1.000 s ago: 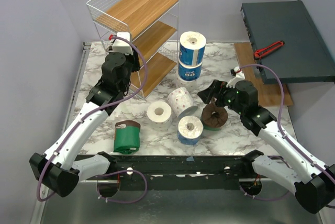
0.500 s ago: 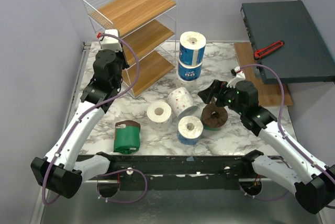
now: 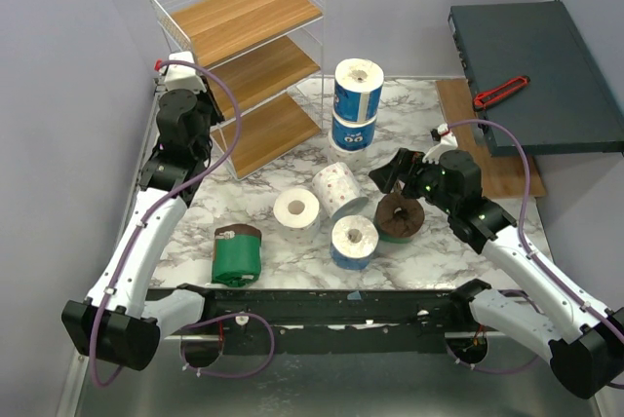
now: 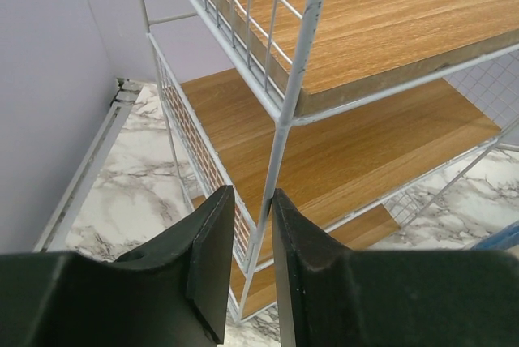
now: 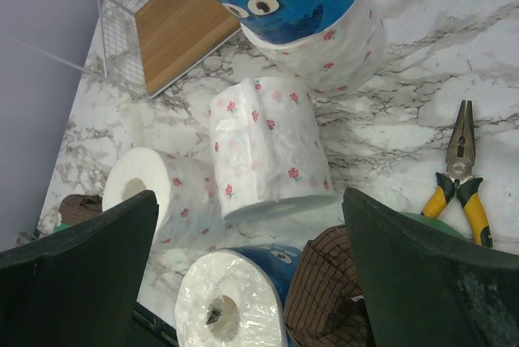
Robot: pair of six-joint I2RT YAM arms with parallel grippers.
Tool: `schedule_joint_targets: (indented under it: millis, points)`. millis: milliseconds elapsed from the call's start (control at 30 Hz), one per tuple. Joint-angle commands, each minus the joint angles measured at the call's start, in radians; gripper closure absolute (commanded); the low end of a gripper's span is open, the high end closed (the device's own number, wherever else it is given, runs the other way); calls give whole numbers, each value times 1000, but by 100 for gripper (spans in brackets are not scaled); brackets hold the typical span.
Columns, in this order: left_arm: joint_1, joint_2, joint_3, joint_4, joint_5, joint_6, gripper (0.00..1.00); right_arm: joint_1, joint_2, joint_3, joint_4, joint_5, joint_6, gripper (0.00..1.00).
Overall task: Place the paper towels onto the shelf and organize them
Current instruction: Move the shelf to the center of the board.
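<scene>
The shelf, a white wire rack with three wooden boards, stands at the back left. My left gripper is slightly open around its near corner post, which runs between the fingers. Paper towels lie mid-table: two blue-wrapped rolls stacked upright, a speckled roll, a white roll, a blue roll, a brown-ended roll and a green roll. My right gripper hangs open above the brown-ended roll, holding nothing.
A dark flat box with a red tool sits on the right, beside a wooden board. Yellow-handled pliers lie on the marble near the brown-ended roll. The wall runs close along the shelf's left side.
My left gripper closed on the shelf's post and moved left and back, and the shelf shifted left with it. The right arm and the rolls stayed put.
</scene>
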Motion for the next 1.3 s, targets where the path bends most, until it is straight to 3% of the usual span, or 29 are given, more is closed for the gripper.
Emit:
schedule_joint_targets:
  millis: [0,233,533,600,900,1267]
  points:
    - [30,-27,-4,-13,-18,-20,69,6,-13,9,-40,16,-17,1]
    - [30,-79,32,-143,-20,-119,39,6,-4,51,-64,-9,-18,1]
    - [25,-281,-71,-292,93,-256,24,31,67,172,-96,-1,-31,2]
    - [24,-326,-108,-321,110,-260,3,45,78,223,-116,30,-49,2]
    - [25,-503,-237,-464,72,-401,1,50,215,555,-270,166,-104,2]
    - [23,-625,-372,-493,146,-531,1,50,592,1131,-560,345,-105,2]
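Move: Just about at the left hand's fingertips stands the shelf's left front post, between its pads; the green pack lies some 24 cm back of that hand, 2 cm to its right and 31 cm below. From the right hand the shelf's right front post is about 25 cm ahead and 15 cm left, its middle 6 cm higher. Nearer stands the stacked rolls' top roll, 18 cm ahead, 8 cm left, 5 cm up; the flowered roll lies 6 cm ahead, 9 cm left, 16 cm below. Opening wide around the shelf's left front post, the left fingers come free of it; that hand draws back about 15 cm, then also sinks some 9 cm, rolling its left side down. Meanwhile the empty right hand, fingers still wide open, climbs about 19 cm and then reaches forward roughly 10 cm towards the stacked rolls and the shelf's right side, tilting its fingers up a little. ##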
